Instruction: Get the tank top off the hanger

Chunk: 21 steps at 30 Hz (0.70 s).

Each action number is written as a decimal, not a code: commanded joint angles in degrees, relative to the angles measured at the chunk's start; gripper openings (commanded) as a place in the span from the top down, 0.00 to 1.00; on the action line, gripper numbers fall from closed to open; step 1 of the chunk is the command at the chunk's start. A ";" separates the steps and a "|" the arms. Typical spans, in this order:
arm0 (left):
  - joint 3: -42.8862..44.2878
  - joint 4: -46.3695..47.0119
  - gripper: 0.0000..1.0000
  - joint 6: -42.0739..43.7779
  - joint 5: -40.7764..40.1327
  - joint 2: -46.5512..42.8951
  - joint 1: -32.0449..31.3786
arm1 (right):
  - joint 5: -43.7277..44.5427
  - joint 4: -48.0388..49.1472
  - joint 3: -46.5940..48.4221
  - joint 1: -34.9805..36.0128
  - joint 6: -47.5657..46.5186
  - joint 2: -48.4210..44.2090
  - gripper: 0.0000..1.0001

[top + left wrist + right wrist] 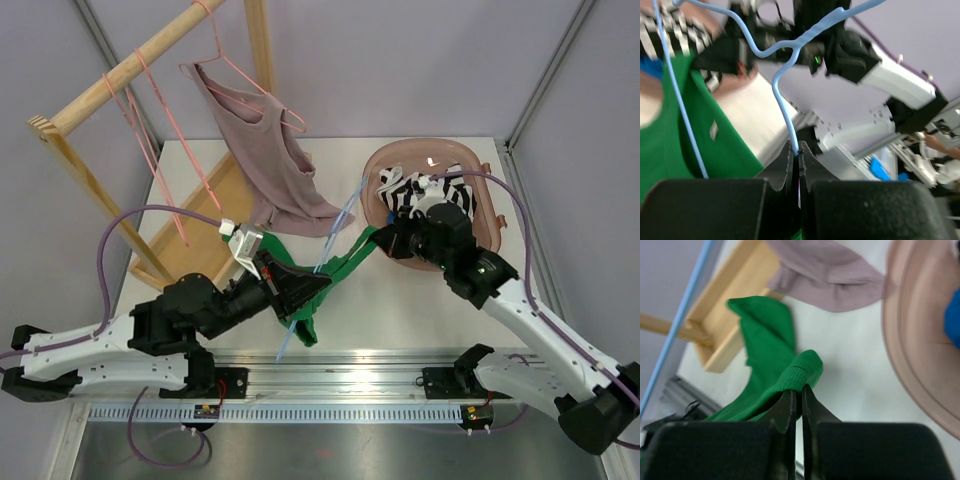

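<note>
A green tank top (335, 268) hangs stretched between my two grippers above the table, on a thin light-blue hanger (343, 222). My left gripper (300, 287) is shut on the hanger's wire (785, 107), which runs straight up out of its closed tips (799, 150); green cloth (670, 135) fills the left of that view. My right gripper (386, 238) is shut on a folded edge of the green tank top (771, 347), pinched at its tips (796, 389). The blue hanger (680, 315) shows as a line at the left of the right wrist view.
A wooden rack (120, 70) at the back left carries pink hangers (150, 140), one holding a mauve tank top (270, 150) that drapes onto the rack's base (205, 225). A pink basket (478, 165) with striped clothes sits at the back right, beside my right arm.
</note>
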 commanded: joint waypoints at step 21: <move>17.10 43.76 1.00 52.94 -20.49 20.22 1.72 | -37.52 10.28 1.37 -0.59 10.38 -16.31 1.00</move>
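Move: The left hand already holds the blue hanger, its upper arm bare; the green tank top's middle lies about 10 cm ahead, 3 cm right and 15 cm below. From the right hand, still pinching one edge, the top's middle is roughly 9 cm back, 10 cm left and 2 cm lower; the basin is some 26 cm ahead, 10 cm right and 21 cm below. The mauve top hangs about 35 cm ahead of the left hand, 11 cm left and 12 cm below. Keep both grippers shut. Raise the left gripper with the hanger about 15 cm and take it 8 cm forward, swinging right and then partly back, tipping the fingers upward while turning counter-clockwise. Meanwhile draw the right gripper back and up about 12 cm each way, still pinching the green top's edge, its left side rolling up and the hand turning some 30 degrees counter-clockwise. ##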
